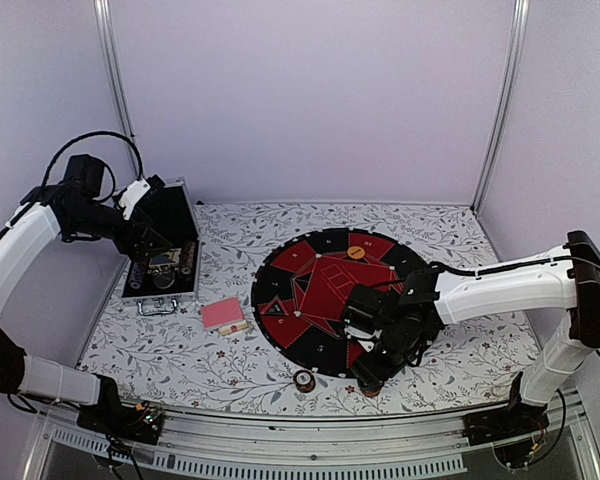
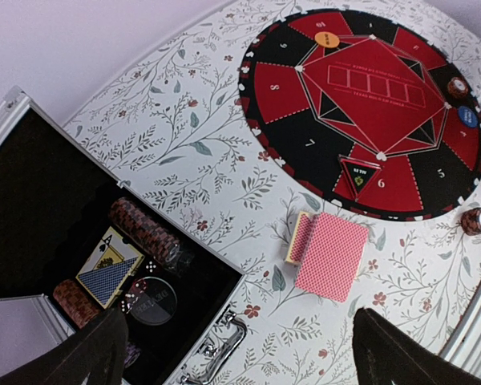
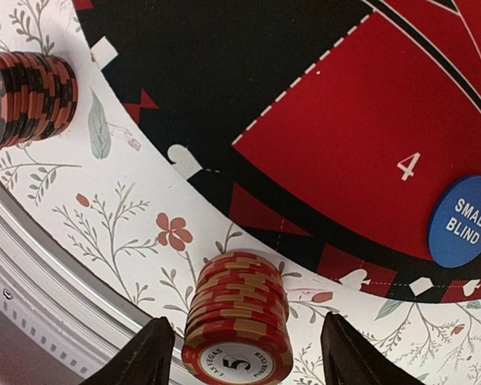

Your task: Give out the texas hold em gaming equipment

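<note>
A stack of red-and-gold poker chips (image 3: 239,321) stands on the flowered cloth just off the mat's near edge. My right gripper (image 3: 244,357) straddles it, open, with a gap on each side between the fingers (image 3: 144,357) and the chips. From above, that gripper (image 1: 372,368) hangs low at the mat's front rim. A dark chip stack (image 3: 24,100) stands to its left. On the mat lie a blue "small blind" disc (image 3: 467,220) and an orange disc (image 1: 356,252). Pink-backed cards (image 2: 330,255) lie beside the case. My left gripper (image 2: 240,357) hovers open over the case's front edge, holding nothing.
The round black-and-red mat (image 1: 325,300) fills the table's middle. The open silver case (image 1: 165,262) at the left holds chip rolls (image 2: 144,231), blue-backed cards (image 2: 108,273) and a clear disc (image 2: 152,301). The table's metal front rail (image 3: 32,265) runs just in front of the red stack.
</note>
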Controlling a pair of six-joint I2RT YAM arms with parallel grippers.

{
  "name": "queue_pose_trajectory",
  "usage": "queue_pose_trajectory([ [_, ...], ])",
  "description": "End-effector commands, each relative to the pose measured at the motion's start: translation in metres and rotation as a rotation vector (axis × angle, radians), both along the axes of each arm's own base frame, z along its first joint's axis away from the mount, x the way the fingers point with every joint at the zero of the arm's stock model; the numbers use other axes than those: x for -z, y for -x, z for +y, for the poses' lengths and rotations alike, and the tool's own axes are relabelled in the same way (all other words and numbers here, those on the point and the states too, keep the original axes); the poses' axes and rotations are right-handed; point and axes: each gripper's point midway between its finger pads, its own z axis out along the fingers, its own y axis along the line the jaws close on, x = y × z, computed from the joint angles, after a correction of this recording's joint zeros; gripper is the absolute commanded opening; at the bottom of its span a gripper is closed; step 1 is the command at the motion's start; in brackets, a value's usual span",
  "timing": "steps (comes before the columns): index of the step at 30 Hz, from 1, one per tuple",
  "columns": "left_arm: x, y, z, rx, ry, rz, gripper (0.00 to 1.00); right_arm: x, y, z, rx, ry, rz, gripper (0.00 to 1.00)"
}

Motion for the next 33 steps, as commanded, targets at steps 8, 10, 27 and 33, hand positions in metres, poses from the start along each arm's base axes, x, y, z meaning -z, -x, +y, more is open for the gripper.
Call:
queue_pose_trajectory([
  [8,-0.012,0.001,-0.003,0.014,-0.006,-0.031,1.00,0.005,0.000,-0.002,-0.008,0.016,-0.003,0.55],
  [10,-0.012,0.000,-0.003,0.014,-0.008,-0.035,1.00,0.008,0.001,-0.004,-0.010,0.024,-0.001,0.57],
  [27,-0.011,0.001,-0.002,0.013,-0.011,-0.034,1.00,0.001,-0.002,0.000,-0.005,0.011,-0.013,0.41],
  [33,-0.011,0.001,-0.002,0.014,-0.010,-0.035,1.00,-0.011,-0.006,0.004,-0.003,-0.002,-0.030,0.32],
])
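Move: The red chip stack stands upright between the right hand's open pads, practically level with them sideways and fore-and-aft, with its middle about 2 cm below the hand point. From that hand the dark chip stack is some 12 cm to the left and 1 cm ahead, and the blue SMALL BLIND button lies about 8 cm ahead and 5 cm to the right, 4 cm below. For the idle left hand, the red stack lies around 19 cm back, 37 cm to the right and 22 cm below. With its fingers pointing straight down, the right hand stays practically in place around the upper part of the red chip stack, shifting by less than half a centimetre. The fingers, about two-thirds open, narrow a little, hold off briefly, then close to roughly 40 percent, until the pads pinch the top chips from both sides. ##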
